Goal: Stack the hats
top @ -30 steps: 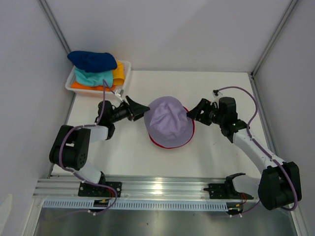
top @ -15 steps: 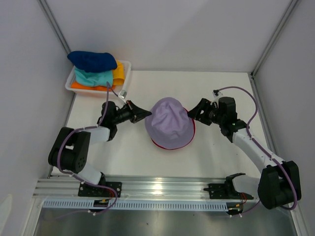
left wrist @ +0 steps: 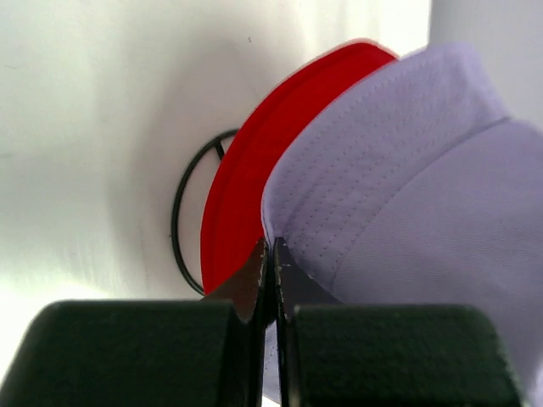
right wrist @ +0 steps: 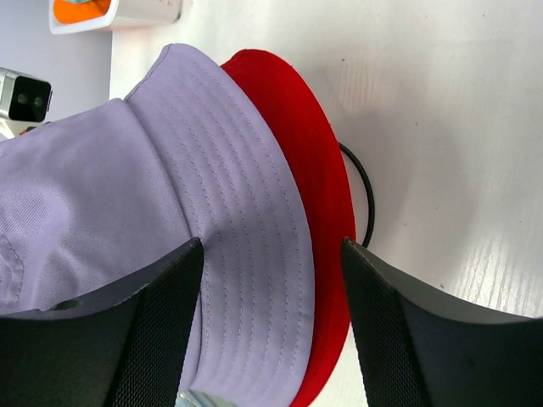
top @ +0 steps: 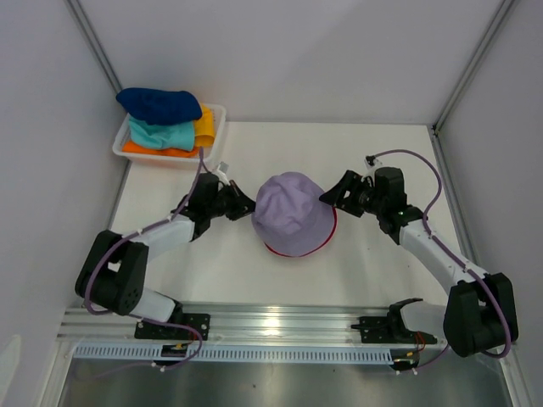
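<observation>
A lilac hat [top: 293,212] sits on top of a red hat [top: 284,252], whose brim pokes out underneath, at the middle of the table. My left gripper [top: 246,208] is at the stack's left side, shut on the lilac hat's brim. The left wrist view shows the left gripper [left wrist: 271,254] with lilac fabric [left wrist: 424,195] pinched between the fingers and the red brim [left wrist: 254,170] beside them. My right gripper [top: 331,197] is open at the stack's right side. In the right wrist view the right gripper [right wrist: 267,254] straddles the lilac brim [right wrist: 246,254] and the red brim [right wrist: 318,178] without closing on them.
A black wire stand [right wrist: 366,191] shows under the red hat, also seen as a ring [left wrist: 178,222] in the left wrist view. A white basket [top: 216,114] at the back left holds a dark blue hat [top: 161,103], a teal hat [top: 161,132] and orange fabric [top: 204,124].
My left gripper went from open to shut and moved down onto the lilac hat's brim. The lilac hat shifted slightly right. The right gripper stayed where it was.
</observation>
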You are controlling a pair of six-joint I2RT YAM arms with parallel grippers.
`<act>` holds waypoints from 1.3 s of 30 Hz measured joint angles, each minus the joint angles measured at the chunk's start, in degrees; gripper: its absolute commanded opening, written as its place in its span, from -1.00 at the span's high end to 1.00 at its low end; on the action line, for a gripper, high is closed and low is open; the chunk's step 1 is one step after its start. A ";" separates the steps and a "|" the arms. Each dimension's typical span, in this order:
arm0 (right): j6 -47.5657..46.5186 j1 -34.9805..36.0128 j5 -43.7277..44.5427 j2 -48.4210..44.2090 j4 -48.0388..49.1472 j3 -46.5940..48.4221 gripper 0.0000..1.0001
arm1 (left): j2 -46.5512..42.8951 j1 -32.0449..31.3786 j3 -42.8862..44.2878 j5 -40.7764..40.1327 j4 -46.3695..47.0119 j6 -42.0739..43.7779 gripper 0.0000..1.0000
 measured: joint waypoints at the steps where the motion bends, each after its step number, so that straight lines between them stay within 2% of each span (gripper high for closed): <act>1: 0.00 0.00 -0.02 0.02 0.00 0.00 -0.34 | 0.39 -1.60 1.03 -1.55 -1.40 0.76 0.99; 5: 0.04 0.09 -0.13 0.11 0.37 0.00 -0.28 | 2.75 -5.07 3.69 -5.84 -4.90 1.84 0.99; 9: 0.09 0.11 -0.26 0.11 1.38 -0.17 -0.19 | 3.72 -5.22 4.28 -8.74 -8.11 1.79 0.99; 15: 0.37 0.13 -0.50 0.22 2.19 -1.51 -0.16 | 3.17 -5.38 4.28 -10.78 -9.66 1.86 0.96; 17: 0.52 0.13 -0.50 0.35 2.34 -1.90 -0.15 | 2.49 -5.44 4.24 -11.15 -10.27 2.23 0.82; 18: 0.55 0.17 -0.50 0.39 2.45 -2.08 -0.14 | 2.10 -5.51 4.24 -11.32 -10.71 2.51 0.57; 20: 0.55 0.26 -0.52 0.42 2.47 -2.45 -0.11 | 1.25 -5.62 4.24 -11.85 -12.20 3.56 0.29; 21: 0.55 0.35 -0.52 0.42 2.51 -2.64 -0.03 | 0.87 -5.66 4.24 -12.13 -13.03 4.00 0.11; 23: 0.61 0.46 -0.55 0.61 2.91 -2.93 0.06 | 0.31 -5.73 4.24 -12.79 -14.67 4.83 -0.05; 24: 0.66 0.52 -0.55 0.72 3.23 -3.08 0.17 | -0.13 -5.77 4.24 -13.18 -15.67 5.25 -0.14; 28: 0.72 1.03 -0.55 1.40 4.13 -3.76 0.42 | -2.45 -5.81 4.61 -15.02 -19.96 6.91 -0.18; 32: 0.48 1.92 -0.42 2.56 5.16 -4.52 0.75 | -4.42 -5.86 6.45 -17.25 -22.75 8.48 -0.18; 37: -0.09 3.08 0.22 4.59 5.66 -5.49 0.79 | -5.81 -5.86 8.87 -19.93 -25.99 10.43 -0.23; 39: -0.33 3.34 0.50 5.35 5.70 -5.97 0.79 | -6.32 -5.86 10.16 -21.09 -27.69 11.37 -0.33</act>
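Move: The purple hat's middle lies about 11 cm to the right of the shut left hand and 3 cm nearer the base, at roughly its height. From the open right hand it is some 9 cm left, 2 cm back and 4 cm down. Just under it sits the red hat, about 12 cm right and 3 cm back of the left hand, and 3 cm lower than it. The left hand, its shut fingertips already at the purple hat's left brim, pushes down about 3 cm, then opens and backs off leftward some 4 cm, coming free as it rises again and rolls its left side up. The right hand, nearly still at first, sinks about 6 cm beside the hats' right brims, easing back and left while its fingers nearly shut. ##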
